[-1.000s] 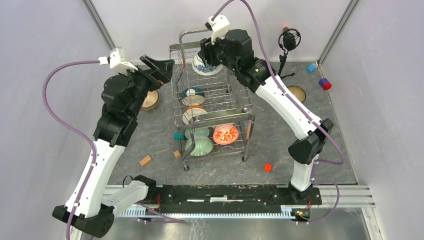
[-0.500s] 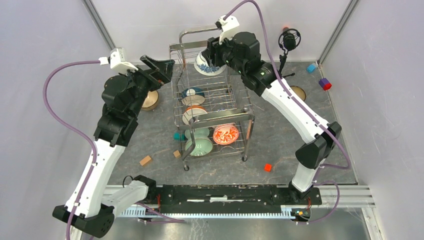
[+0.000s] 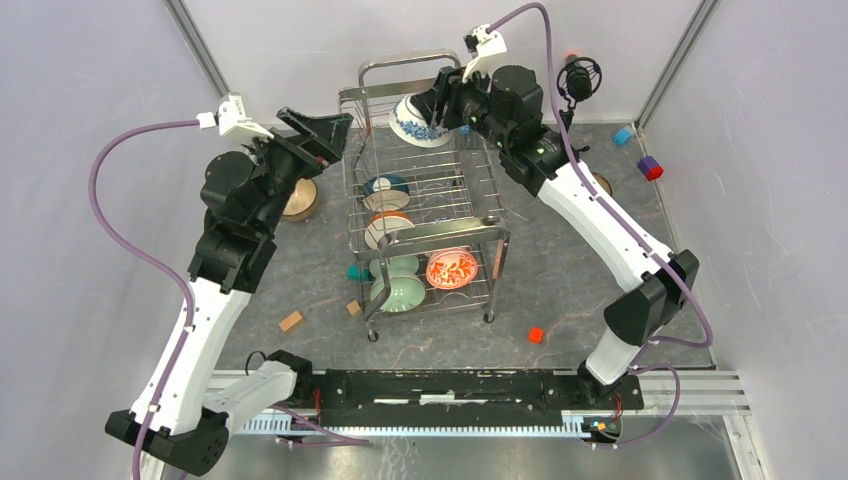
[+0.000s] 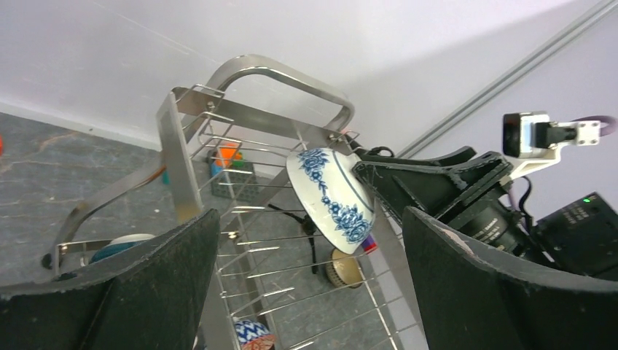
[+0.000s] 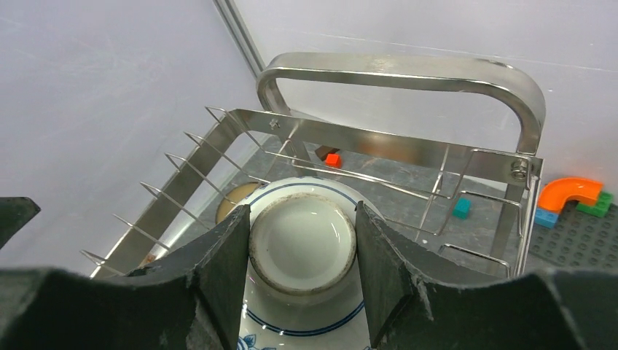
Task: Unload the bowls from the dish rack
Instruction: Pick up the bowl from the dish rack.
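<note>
My right gripper (image 3: 437, 105) (image 5: 302, 219) is shut on the foot ring of a blue-and-white bowl (image 3: 415, 122) (image 4: 331, 197) (image 5: 302, 244). It holds the bowl tilted above the back of the dish rack (image 3: 400, 68) (image 4: 291, 73) (image 5: 408, 65), just under the handle. My left gripper (image 3: 315, 135) (image 4: 310, 219) hangs wide open left of the rack, with nothing between its fingers. In the rack stand a teal bowl (image 3: 385, 188), an orange-banded bowl (image 3: 388, 225), pale green bowls (image 3: 400, 292) and a red-and-white bowl (image 3: 452, 268).
A brown bowl (image 3: 300, 200) sits on the table left of the rack, a tan one (image 3: 598, 186) on the right behind my right arm. A black microphone tripod (image 3: 578, 80) stands at the back right. Small blocks (image 3: 536, 335) (image 3: 291, 321) (image 3: 650, 168) lie scattered.
My right gripper has lifted the blue-and-white bowl up and to the right off the rack's back prongs, tilting it. The left arm has stayed still.
</note>
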Tool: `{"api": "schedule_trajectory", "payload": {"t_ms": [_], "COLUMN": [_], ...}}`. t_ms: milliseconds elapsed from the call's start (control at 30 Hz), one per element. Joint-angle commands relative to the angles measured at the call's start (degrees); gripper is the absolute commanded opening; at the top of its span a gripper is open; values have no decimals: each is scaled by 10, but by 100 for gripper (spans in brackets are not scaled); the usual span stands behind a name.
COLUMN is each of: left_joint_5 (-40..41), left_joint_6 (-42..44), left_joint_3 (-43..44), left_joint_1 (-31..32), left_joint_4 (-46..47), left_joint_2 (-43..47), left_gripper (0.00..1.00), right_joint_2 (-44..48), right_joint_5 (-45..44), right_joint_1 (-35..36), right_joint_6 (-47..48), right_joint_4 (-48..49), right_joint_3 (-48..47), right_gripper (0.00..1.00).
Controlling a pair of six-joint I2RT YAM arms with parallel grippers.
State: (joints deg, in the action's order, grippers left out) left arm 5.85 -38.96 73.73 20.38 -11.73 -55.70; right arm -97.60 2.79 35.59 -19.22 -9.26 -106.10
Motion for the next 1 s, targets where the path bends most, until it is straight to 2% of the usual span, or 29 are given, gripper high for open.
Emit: {"api": "schedule_trajectory", "payload": {"t_ms": [0,467,967], "left_joint_5": [-41,-151,-247], "left_joint_6": [-57,-231,-303], "left_joint_3": [-4,-68,-44], "left_joint_1": [1,2,2], "left_joint_4": [57,169,219], "left_joint_2": [2,-39,-113], "left_gripper": [100,100,98], "right_joint_2": [43,80,90], "right_joint_5": [39,98,109], "right_joint_1": [-11,-46,-51], "right_joint_6": [-66,-214,-251], "right_joint_4": [87,221,258], "right_joint_3": [29,137,167], "right_gripper": [0,0,0]}}
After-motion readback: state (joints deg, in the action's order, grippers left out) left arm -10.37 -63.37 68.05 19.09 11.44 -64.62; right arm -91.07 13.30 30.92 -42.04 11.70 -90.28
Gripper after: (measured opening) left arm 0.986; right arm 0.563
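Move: The right hand already holds the blue-flowered bowl by its foot; the bowl's middle is about 2 cm ahead, 4 cm left and slightly below its fingers. The empty, open left gripper is some 19 cm left and 10 cm back of the right hand. From the left hand the bowl lies about 12 cm ahead, 15 cm right and 3 cm lower, with the rack's far handle some 9 cm beyond the bowl, slightly right and higher. The left hand swings right, across the upper rack towards the flowered bowl, by about 6.5 cm with a few centimetres forward as well, turning clockwise and rolling its right side up by some 20 degrees each, fingers kept wide open. Meanwhile the right hand keeps its pinch on the bowl's foot, draws back and rises about 2 cm each and tilts some 25 degrees so that its left side and fingertips come up, offering the bowl's open side to the left gripper. ##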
